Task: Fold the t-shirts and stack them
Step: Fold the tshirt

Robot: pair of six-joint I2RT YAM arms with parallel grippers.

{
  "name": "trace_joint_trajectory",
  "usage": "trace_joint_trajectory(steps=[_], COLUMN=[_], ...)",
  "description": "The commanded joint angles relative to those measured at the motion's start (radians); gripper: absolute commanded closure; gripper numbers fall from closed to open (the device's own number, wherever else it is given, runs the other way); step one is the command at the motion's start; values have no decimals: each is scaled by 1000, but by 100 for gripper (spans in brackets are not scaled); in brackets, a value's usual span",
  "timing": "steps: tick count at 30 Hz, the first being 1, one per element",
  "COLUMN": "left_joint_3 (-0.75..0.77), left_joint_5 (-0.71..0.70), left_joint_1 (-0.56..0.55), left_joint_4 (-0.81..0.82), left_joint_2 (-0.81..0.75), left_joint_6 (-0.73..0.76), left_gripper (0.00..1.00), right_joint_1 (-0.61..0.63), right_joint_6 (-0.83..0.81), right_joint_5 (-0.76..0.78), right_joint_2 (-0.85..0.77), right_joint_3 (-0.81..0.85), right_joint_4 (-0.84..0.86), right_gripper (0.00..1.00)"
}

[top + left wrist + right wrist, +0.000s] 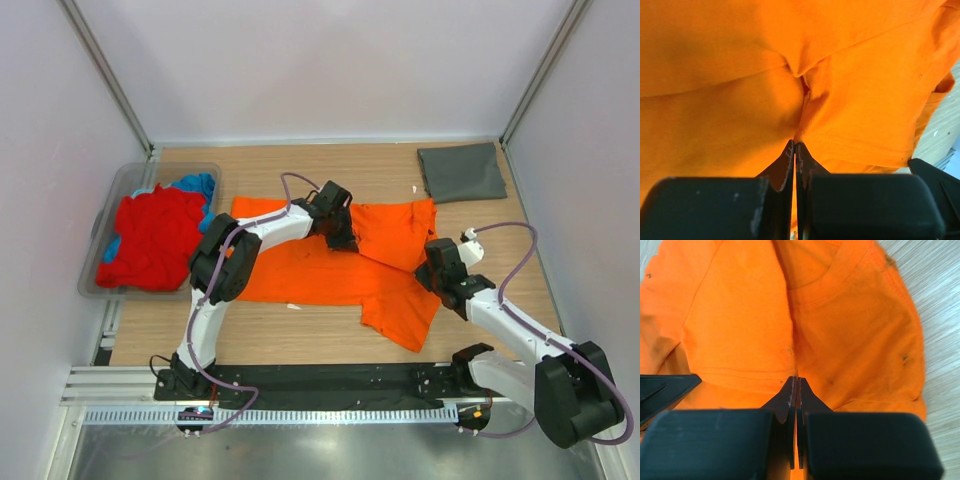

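Note:
A bright orange t-shirt lies spread across the middle of the wooden table, its right part lapped over at an angle. My left gripper sits on its upper middle, shut, with a pucker of orange cloth pinched at the tips. My right gripper is at the shirt's right side, also shut on a fold of orange cloth at its tips, just below the collar. A dark grey t-shirt lies folded at the back right corner.
A clear plastic tub stands at the left edge, holding a crumpled red shirt over a blue one. White walls close in the table on three sides. Bare wood shows behind the orange shirt.

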Motion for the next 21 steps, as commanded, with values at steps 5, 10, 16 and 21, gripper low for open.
trace_joint_trajectory(steps=[5, 10, 16, 21], left_joint_3=[38, 66, 92, 98], left_joint_5=[-84, -90, -70, -96], left_joint_1=[0, -1, -1, 6], left_joint_4=[-95, -138, -190, -221], left_joint_2=[-39, -24, -22, -93], left_joint_6=[61, 75, 105, 125], left_gripper=[100, 100, 73, 67], right_joint_1=[62, 65, 65, 57], right_joint_6=[87, 75, -30, -228], right_joint_5=[107, 123, 123, 109], right_joint_2=[21, 45, 45, -4], right_joint_3=[-22, -37, 44, 171], right_joint_4=[58, 76, 23, -68], right_gripper=[99, 99, 74, 58])
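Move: Both hands still pinch the cuff of the folded-over far sleeve, the left on one corner and the right on the other. Each corner's resting spot on the t-shirt is about 1 cm back and 1 cm below, some 2 cm left of the left hand and 1 cm left of the right. From the right hand the near sleeve lies about 13 cm back and 3 cm left, the collar roughly 8 cm ahead and 3 cm right, and the grey board about 26 cm ahead and 10 cm right. Both hands draw the pinched cuff left and down onto the t-shirt body, the left sinking about 1 cm and sliding some 2 cm left while its fingers swing about 10 degrees steeper, the right going about 1 cm left and 1.5 cm down. Then both let go by opening a third or more of the way: the left rises about 1 cm and drifts a little farther left, while the right lifts some 2.5 cm off the cloth, easing forward at the end. ##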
